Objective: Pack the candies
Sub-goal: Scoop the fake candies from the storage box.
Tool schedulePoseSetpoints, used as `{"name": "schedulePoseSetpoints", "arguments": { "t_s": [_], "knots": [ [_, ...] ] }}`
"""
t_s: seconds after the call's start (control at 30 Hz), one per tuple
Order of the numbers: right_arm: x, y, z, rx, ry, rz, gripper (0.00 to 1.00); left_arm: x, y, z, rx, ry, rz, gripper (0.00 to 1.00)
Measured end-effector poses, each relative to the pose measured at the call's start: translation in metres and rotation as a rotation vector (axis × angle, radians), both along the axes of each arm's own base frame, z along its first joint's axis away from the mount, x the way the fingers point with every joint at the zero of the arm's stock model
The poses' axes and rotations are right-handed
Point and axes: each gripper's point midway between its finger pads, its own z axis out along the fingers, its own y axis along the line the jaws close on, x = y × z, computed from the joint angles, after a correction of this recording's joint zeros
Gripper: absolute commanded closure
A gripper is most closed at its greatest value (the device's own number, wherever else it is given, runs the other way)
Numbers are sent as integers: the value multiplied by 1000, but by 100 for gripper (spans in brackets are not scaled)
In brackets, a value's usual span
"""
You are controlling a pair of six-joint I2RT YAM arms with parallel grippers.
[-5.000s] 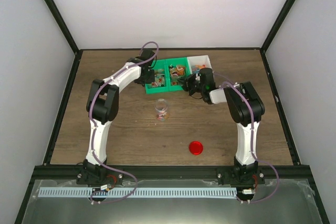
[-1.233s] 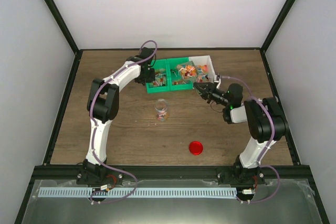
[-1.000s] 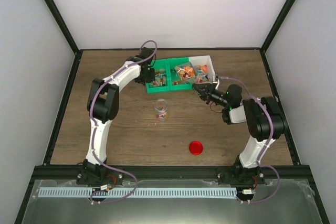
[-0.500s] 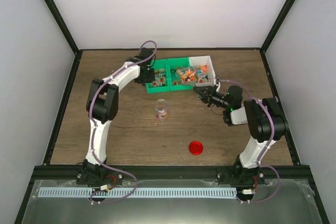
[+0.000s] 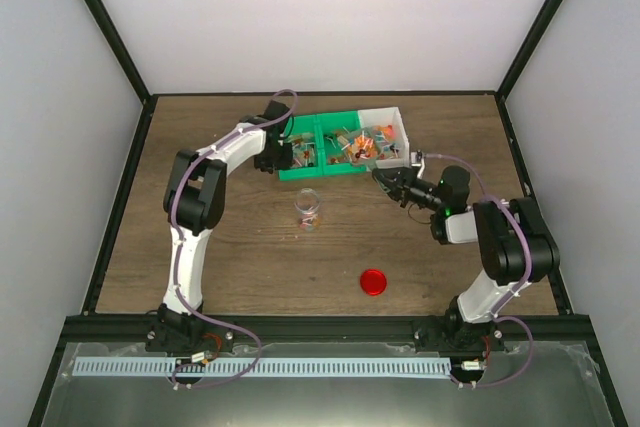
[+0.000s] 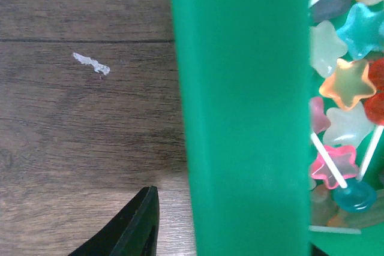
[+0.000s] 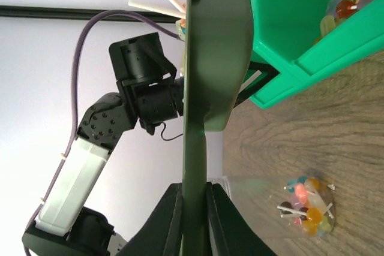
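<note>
The candies (image 5: 352,143) are small colourful sweets, some star-shaped on sticks, lying in a green tray (image 5: 322,170) with a white bin (image 5: 398,123) at its right end. Up close the candies (image 6: 343,91) fill the tray's left compartment. More candies (image 7: 308,204) sit in a small clear jar (image 5: 308,209). My left gripper (image 6: 231,220) straddles the green tray wall (image 6: 246,112); its visible finger (image 6: 135,223) stands off the wall, the other is hidden. My right gripper (image 7: 194,191) is shut on the thin handle of a clear scoop.
A round red lid (image 5: 373,281) lies on the wooden table (image 5: 230,247) near the front. The jar stands just in front of the tray. Black frame posts and white walls enclose the table. The left arm (image 7: 120,118) shows behind the scoop.
My left gripper has opened off the green tray's left wall and moved slightly down. The right arm has swung right and higher, still gripping the scoop. The tray has hardly moved.
</note>
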Motion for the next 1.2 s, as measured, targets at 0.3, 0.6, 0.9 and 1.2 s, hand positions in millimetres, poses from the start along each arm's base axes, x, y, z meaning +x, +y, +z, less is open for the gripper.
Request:
{"name": "schedulePoseSetpoints", "arguments": {
  "t_s": [0.3, 0.6, 0.9, 1.2],
  "knots": [
    [-17, -1, -3, 16, 18, 32, 99, -6, 1, -1, 4, 18, -19, 54],
    [-55, 11, 24, -102, -73, 137, 99, -10, 9, 16, 37, 7, -11, 48],
    [-110, 21, 38, -169, -100, 241, 99, -6, 13, 36, 47, -32, 6, 47],
    [-141, 18, 43, -195, -72, 257, 99, -20, 20, 105, -8, -156, 55, 44]
  ]
}}
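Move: Behind and to the left of the right hand, which holds the loaded scoop, stands the storage box (the clear jar), about 4 cm back, 14 cm left and 10 cm lower. The tray's middle compartment is some 17 cm ahead and 5 cm left, its white one 20 cm ahead and 6 cm right, both about 13 cm lower; the red lid lies 18 cm straight back, 16 cm down. From the left hand, the tray's left compartment is 4 cm ahead, 5 cm right and level; the storage box 17 cm back, 8 cm right and 3 cm higher. Drawing back about 14 cm and rising some 4 cm, the right hand keeps its grip on the scoop and carries the candies from over the tray to the near right of the jar, swinging counter-clockwise some 15 degrees as the scoop's tip dips slightly. The left fingers, already loosening around the tray's left wall, open wider; the hand comes free and lifts about 10 cm, easing a little back and left. ##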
